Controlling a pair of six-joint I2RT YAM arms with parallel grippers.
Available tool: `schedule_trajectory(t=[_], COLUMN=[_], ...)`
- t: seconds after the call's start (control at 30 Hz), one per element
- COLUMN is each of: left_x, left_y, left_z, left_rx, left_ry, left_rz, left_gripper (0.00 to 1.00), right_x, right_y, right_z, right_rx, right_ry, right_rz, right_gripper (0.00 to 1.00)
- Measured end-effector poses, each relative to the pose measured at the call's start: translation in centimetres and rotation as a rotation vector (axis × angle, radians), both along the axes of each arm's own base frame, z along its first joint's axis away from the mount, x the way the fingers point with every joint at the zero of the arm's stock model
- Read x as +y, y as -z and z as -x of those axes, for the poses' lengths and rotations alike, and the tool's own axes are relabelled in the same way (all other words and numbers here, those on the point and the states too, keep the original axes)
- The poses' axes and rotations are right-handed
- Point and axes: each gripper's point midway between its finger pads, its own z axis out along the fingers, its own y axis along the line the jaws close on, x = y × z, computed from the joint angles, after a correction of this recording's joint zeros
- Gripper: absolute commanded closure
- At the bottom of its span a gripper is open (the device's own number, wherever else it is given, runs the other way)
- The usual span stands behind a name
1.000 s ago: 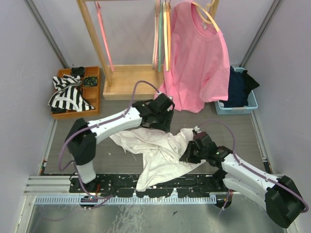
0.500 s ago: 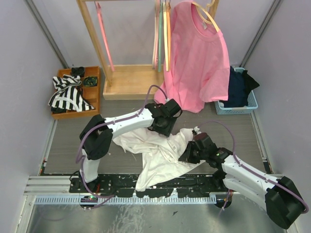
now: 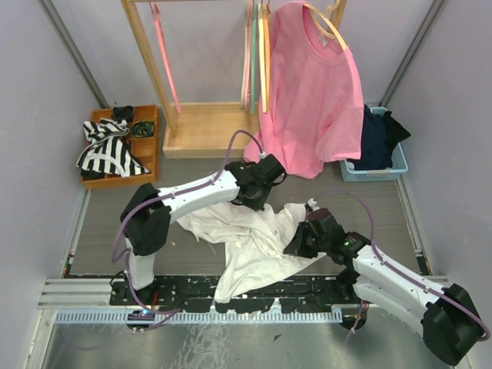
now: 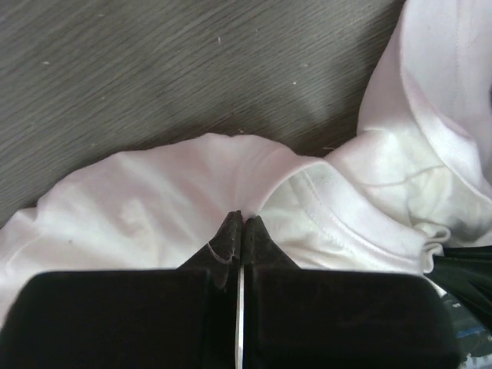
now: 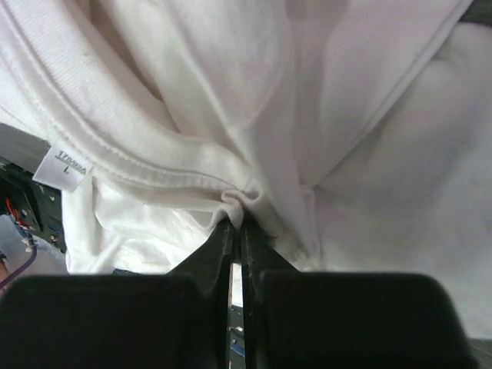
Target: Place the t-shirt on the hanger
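Observation:
The white t-shirt [image 3: 246, 234] lies crumpled on the grey table between the two arms. My left gripper [image 3: 258, 201] is at its far edge, shut on a pinched fold of the cloth [image 4: 243, 217]. My right gripper [image 3: 297, 244] is at the shirt's right side, shut on a bunched bit of the collar seam [image 5: 237, 217]; the size label [image 5: 65, 165] shows to the left of it. The orange hanger [image 3: 264, 69] hangs on the wooden rack at the back among other hangers, well away from both grippers.
A pink t-shirt [image 3: 315, 100] hangs on a cream hanger [image 3: 327, 23] on the rack [image 3: 204, 131]. A wooden tray [image 3: 150, 146] at the back left holds striped cloth [image 3: 108, 150]. A blue basket [image 3: 377, 171] of dark clothes stands at the back right.
My left gripper has dropped onto the shirt's far edge and closed from open to shut on a fold. The right gripper has kept its grip and barely moved.

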Motion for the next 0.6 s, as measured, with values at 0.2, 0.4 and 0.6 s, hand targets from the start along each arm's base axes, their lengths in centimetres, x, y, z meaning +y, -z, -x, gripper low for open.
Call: schedule_trajectory(t=[0.2,0.4,0.6], left_x=[1.5,4.5,7.1], left_y=[-6.4,-13.2,-20.0], left_z=[-0.2,-0.3,-2.3], left_rx=[-0.111,-0.24,-0.361], left_ry=[-0.02,-0.053,-0.104], left_rz=[0.066,0.135,0.189], left_gripper=[1.0,1.0,1.0], right_x=[0.3,1.3,2.0], right_y=[-4.1,-11.3,-18.5], right_z=[-1.5,-4.9,-8.7], right_rx=[-0.061,-0.213,-0.346], right_ry=[0.007,0.012,0.019], right_rz=[0.008,-0.006,0.043], right_gripper=[0.99,0.99,0.99])
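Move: Both grippers already pinch the white t-shirt near its neckline. From the left hand the middle hangers are roughly 22 cm ahead, about level sideways and some 30 cm up. The rack base is about 22 cm ahead and 15 cm left, near table height, and the pink shirt's hem 12 cm ahead and 11 cm right. From the right hand those hangers are about 34 cm ahead, 10 cm left and 34 cm up. Keeping their pinch on the white t-shirt's neckline, both shut grippers pull it up off the table together, each rising nearly 20 cm with gathering speed. The left also swings about 7 cm left and the right reaches some 9 cm forward, nearing the rack, while both wrists tip about 20 degrees so the fingers point more forward. ##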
